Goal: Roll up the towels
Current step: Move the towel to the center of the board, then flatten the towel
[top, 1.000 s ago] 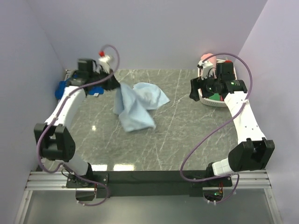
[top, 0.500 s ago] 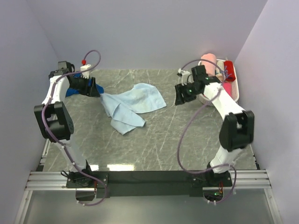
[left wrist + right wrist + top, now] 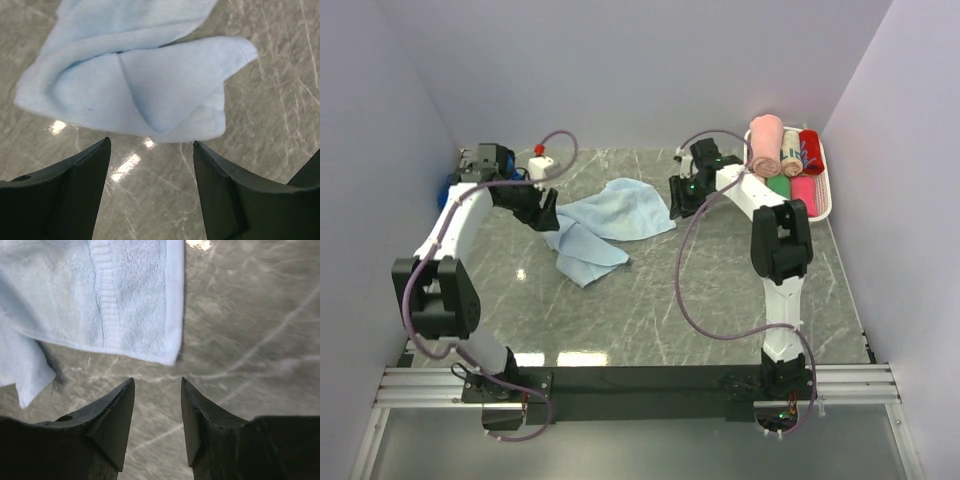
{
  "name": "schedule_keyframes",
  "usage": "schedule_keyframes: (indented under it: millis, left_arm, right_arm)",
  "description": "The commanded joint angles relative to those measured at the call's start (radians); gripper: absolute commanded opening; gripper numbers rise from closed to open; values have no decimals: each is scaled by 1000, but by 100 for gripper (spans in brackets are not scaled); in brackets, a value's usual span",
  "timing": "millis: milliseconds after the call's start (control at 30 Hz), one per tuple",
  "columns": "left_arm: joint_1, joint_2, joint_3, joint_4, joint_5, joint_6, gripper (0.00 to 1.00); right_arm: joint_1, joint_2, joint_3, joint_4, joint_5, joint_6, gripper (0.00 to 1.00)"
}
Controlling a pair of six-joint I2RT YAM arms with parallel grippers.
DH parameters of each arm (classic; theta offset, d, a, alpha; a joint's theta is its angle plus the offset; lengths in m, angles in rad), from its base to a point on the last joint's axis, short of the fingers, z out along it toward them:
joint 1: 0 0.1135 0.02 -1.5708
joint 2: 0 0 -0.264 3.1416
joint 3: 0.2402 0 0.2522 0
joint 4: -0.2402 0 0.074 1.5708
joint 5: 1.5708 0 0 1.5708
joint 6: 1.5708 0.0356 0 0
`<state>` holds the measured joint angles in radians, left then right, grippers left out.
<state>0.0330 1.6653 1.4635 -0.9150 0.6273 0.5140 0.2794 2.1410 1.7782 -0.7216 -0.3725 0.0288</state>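
Note:
The pale sky blue towel (image 3: 610, 220) lies crumpled and partly folded over itself on the marble table, left of the middle. My left gripper (image 3: 542, 210) hangs at its left edge, open, with nothing between its fingers. In the left wrist view the towel (image 3: 140, 75) lies just beyond the open gripper (image 3: 151, 145). My right gripper (image 3: 680, 196) is at the towel's right corner, also open and empty. The right wrist view shows the towel's hemmed corner (image 3: 110, 300) just ahead of that gripper (image 3: 157, 382). A bit of the deep royal blue towel (image 3: 448, 190) shows behind my left arm at the far left.
A white basket (image 3: 827, 195) at the back right holds rolled towels: pink (image 3: 765, 135), red (image 3: 810, 150) and green (image 3: 778, 186). Walls close in the table on the left, back and right.
My left gripper opened and let go of the pale towel, which dropped from its lifted bunch onto the table. My right arm swung left from the basket to the towel's corner, its jaws narrowing.

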Motion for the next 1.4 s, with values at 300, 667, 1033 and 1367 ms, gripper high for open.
schedule_keyframes:
  millis: [300,667,1033,1367]
  left_arm:
    - [-182,-295,-308,261,-75,124,76]
    - [-424,-217,-378,448,-161,18,73]
    - [-628,-35,-365,599,-328,-98,73]
    - [-650,100,-287,619,-468,-117,33]
  right_arm:
    - [67,155,58,30,78,111,43]
    - [31,85,-33,65,-72,129,0]
    - [-71,-12,-120,140,-322,197,0]
    - [-103,-26,-132,140,-339,197,0]
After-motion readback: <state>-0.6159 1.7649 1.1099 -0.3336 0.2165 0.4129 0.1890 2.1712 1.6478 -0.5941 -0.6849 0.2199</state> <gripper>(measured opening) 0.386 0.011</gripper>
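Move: The light-blue towel's right corner lies just below the right hand, about 6 cm down, 2 cm left and level with it fore-and-aft; the basket of rolled towels sits some 12 cm ahead and 21 cm right. The near-side corner that the left hand goes for is about 19 cm right, 4 cm back and 14 cm below it. The towel's near tail is 9 cm right and 10 cm back, the dark-blue towel 13 cm ahead and 11 cm left. The towel's right corner is pinched by the right fingers, which sink about 5 cm onto it with a slight shift left, shut, then draw back a little and raise it, the wrist tilting. Open-fingered, the left hand sweeps right over the towel, easing back and turning clockwise, then drops steeply to the near-side corner, 18 cm right and 12 cm down in all, its fingers partly closing around the corner. ##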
